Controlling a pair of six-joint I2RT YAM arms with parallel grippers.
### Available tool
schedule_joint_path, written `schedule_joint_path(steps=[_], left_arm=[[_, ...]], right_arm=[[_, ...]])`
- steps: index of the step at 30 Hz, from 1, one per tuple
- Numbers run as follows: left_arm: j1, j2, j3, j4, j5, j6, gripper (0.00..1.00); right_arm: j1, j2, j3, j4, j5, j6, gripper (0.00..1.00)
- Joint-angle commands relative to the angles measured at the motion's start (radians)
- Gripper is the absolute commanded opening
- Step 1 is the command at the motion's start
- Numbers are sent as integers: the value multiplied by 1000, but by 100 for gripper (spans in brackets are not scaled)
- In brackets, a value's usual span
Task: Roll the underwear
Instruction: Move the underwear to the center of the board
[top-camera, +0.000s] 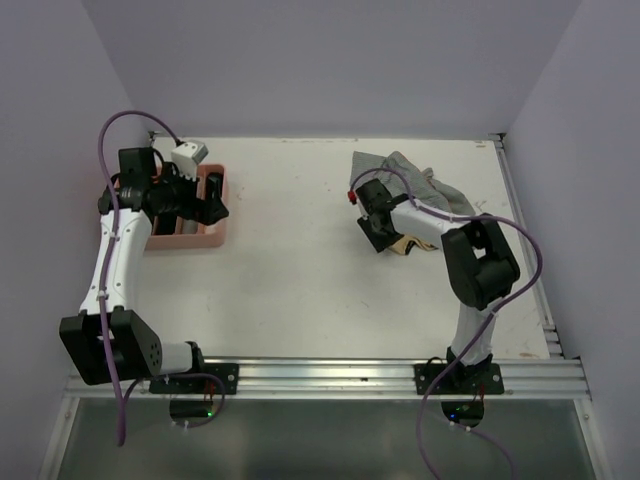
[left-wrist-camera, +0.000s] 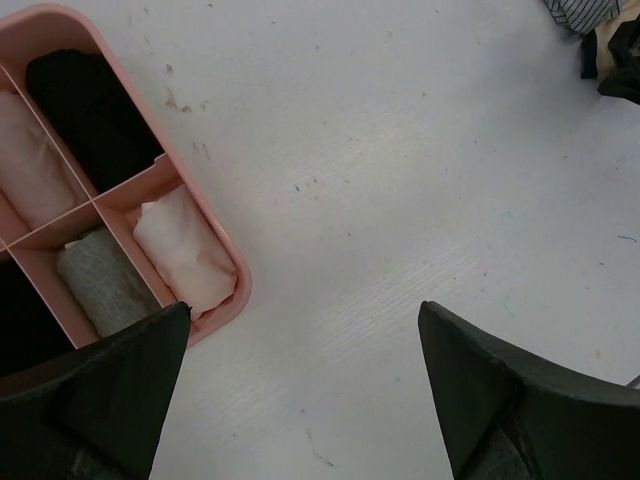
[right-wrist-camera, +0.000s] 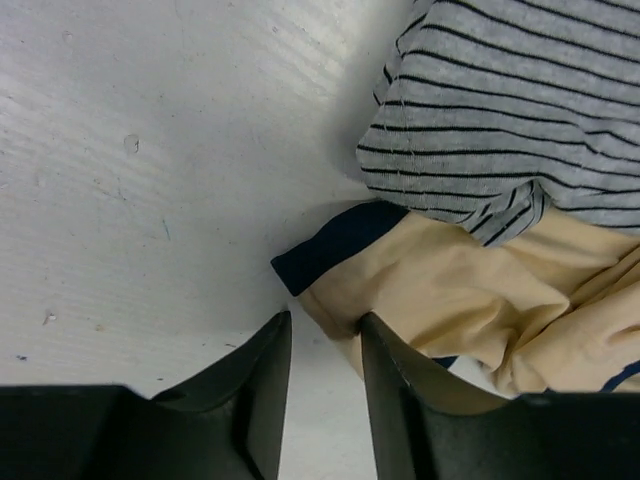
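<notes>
The underwear lies in a loose pile at the table's far right: a grey striped piece (top-camera: 415, 175) (right-wrist-camera: 500, 100) on top and a beige piece (top-camera: 405, 246) (right-wrist-camera: 470, 290) with a dark trim (right-wrist-camera: 335, 245) under it. My right gripper (top-camera: 385, 238) (right-wrist-camera: 325, 330) is down at the beige piece's near corner. Its jaws stand narrow, with the beige edge against the right finger (right-wrist-camera: 400, 400) and bare table showing beside the left finger. My left gripper (top-camera: 215, 200) (left-wrist-camera: 305, 320) hangs wide open by the pink tray, holding nothing.
The pink tray (top-camera: 214, 240) (left-wrist-camera: 236, 290) at the left holds rolled pieces in black, pale pink, grey and cream. Side walls close in the table left and right, and a metal rail (top-camera: 530, 250) runs along the right edge.
</notes>
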Motion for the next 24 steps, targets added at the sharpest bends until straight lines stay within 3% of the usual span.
schedule_joint_path(steps=[1,4,5,9,10,14,17,24], left_arm=[[9,-39,-3,-4,-9,20,100],[8,-38,-4,5,-3,17,100],[9,-35,-3,10,-3,16,100],[8,-32,0,22,9,11,100],[8,-32,0,28,11,13,100],[8,-43,-15,53,82,27,100],[8,-56,-35,85,139,31,100],[8,-82,-96,162,198,20,100]], right_arm=[[4,18,20,35,34,-25,33],[2,-18,3,13,17,-34,13],[2,-38,0,1,14,-31,1],[4,-222,3,-146,13,59,0],[4,-344,2,-167,10,82,0],[4,-577,57,-289,-4,170,0],[4,-632,147,-376,-22,159,0],[16,-568,365,-396,-278,158,0]])
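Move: The right gripper is already down, half open, at the left end of the tan underwear. The underwear's middle lies about 10 cm to the gripper's right, 3 cm ahead and 1 cm below. The striped garment, whose near edge overlaps the underwear, is centred some 15 cm ahead and 3 cm right; the plain grey cloth is roughly 13 cm ahead and 17 cm right. From the left gripper the underwear is about 45 cm right, 5 cm ahead and 20 cm lower. Shut the right gripper fully on the navy-edged left corner of the underwear, staying low until the fingers have closed. Then lift fast by about 30 cm, drawing back some 6 cm as you rise, and swing the fingertips up from steep to point more forward and left, keeping the pinch. ##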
